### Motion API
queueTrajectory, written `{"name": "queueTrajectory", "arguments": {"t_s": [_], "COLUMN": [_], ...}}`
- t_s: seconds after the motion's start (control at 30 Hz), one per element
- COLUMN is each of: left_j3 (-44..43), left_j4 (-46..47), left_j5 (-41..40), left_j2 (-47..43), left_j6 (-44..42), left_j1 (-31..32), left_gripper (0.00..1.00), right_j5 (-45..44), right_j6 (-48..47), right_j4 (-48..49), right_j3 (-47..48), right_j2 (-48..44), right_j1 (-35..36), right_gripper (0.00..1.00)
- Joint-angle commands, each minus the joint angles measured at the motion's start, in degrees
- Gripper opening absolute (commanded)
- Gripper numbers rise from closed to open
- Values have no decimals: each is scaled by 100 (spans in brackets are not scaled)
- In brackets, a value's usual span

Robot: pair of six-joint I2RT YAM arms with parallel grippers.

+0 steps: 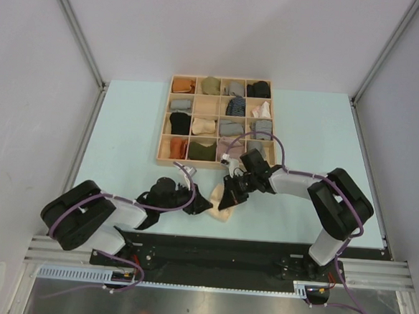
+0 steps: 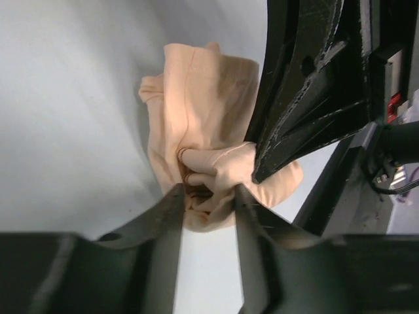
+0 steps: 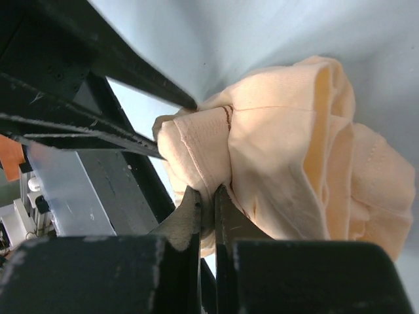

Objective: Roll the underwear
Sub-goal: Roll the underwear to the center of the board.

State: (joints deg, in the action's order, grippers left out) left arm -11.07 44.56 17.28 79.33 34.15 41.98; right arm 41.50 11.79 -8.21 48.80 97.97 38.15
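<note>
The pale cream underwear (image 1: 222, 207) lies bunched on the light blue table, between the two arms and in front of the tray. My left gripper (image 1: 203, 203) comes at it from the left. In the left wrist view its fingertips (image 2: 208, 191) press on both sides of the near end of the cream underwear (image 2: 203, 111). My right gripper (image 1: 229, 200) reaches in from the right, shut on a seamed fold of the underwear (image 3: 288, 150), pinched thin between its fingers (image 3: 207, 193). The right gripper's black finger (image 2: 294, 98) lies over the cloth in the left wrist view.
A wooden tray (image 1: 163, 136) with several compartments stands behind the grippers, holding rolled cloth bundles, among them a rust-orange one (image 1: 183, 85) and a black one (image 1: 180, 120). White walls close the table on the left, right and back. The arms' base rail (image 1: 209, 261) runs along the near edge.
</note>
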Motion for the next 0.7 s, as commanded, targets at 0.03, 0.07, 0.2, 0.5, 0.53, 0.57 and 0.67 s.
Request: {"name": "queueTrajectory", "arguments": {"t_s": [0.03, 0.07, 0.2, 0.5, 0.53, 0.57, 0.67], "left_j3": [-44, -88, -421, -1203, -1248, -1275, -1284], "left_j4": [818, 766, 20, -1537, -1598, -1643, -1485], "left_j5": [206, 223, 39, -14, 30, 82, 363], "left_j2": [530, 592, 785, 1075, 1172, 1225, 1426], "left_j6": [144, 197, 224, 416, 452, 539, 689], "left_j1": [65, 65, 65, 4, -66, -110, -295], "left_gripper": [17, 11, 0, 0, 0, 0, 0], "right_j5": [-475, -571, -1028, -3225, -3331, -3532, -3745], "right_j6": [-133, -142, -256, -537, -625, -634, -783], "right_j4": [83, 39, -479, -1297, -1263, -1167, -903], "right_j3": [104, 147, 332, 500, 465, 429, 192], "right_j2": [-32, -111, -568, -1886, -1992, -2071, -2379], "right_j1": [-115, -106, -194, 183, 288, 533, 912], "right_gripper": [17, 24, 60, 70, 70, 70, 68]}}
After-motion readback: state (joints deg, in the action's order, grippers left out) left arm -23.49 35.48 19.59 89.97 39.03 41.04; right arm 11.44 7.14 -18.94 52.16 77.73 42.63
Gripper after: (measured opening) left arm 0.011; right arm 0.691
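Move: Just ahead and to the right of the half-open left fingers lies the partly rolled underwear, its middle about 4 cm to the right and 2 cm farther out, a centimetre lower. The right fingers still hold its near part, with its middle some 2 cm ahead of them. Beyond, in the box, the olive garment is 17 cm ahead and 3 cm left of the left hand, the mauve garment about 18 cm ahead and 6 cm right of it. Closing fully on the fold, the left fingers pinch the underwear while easing right, then carry on forward and right, under 4 cm in all and sinking a centimetre. Meanwhile the right fingers open and let go; that hand slides out forward and to the right, then climbs about 8 cm clear, rolling nearly 30 degrees. ##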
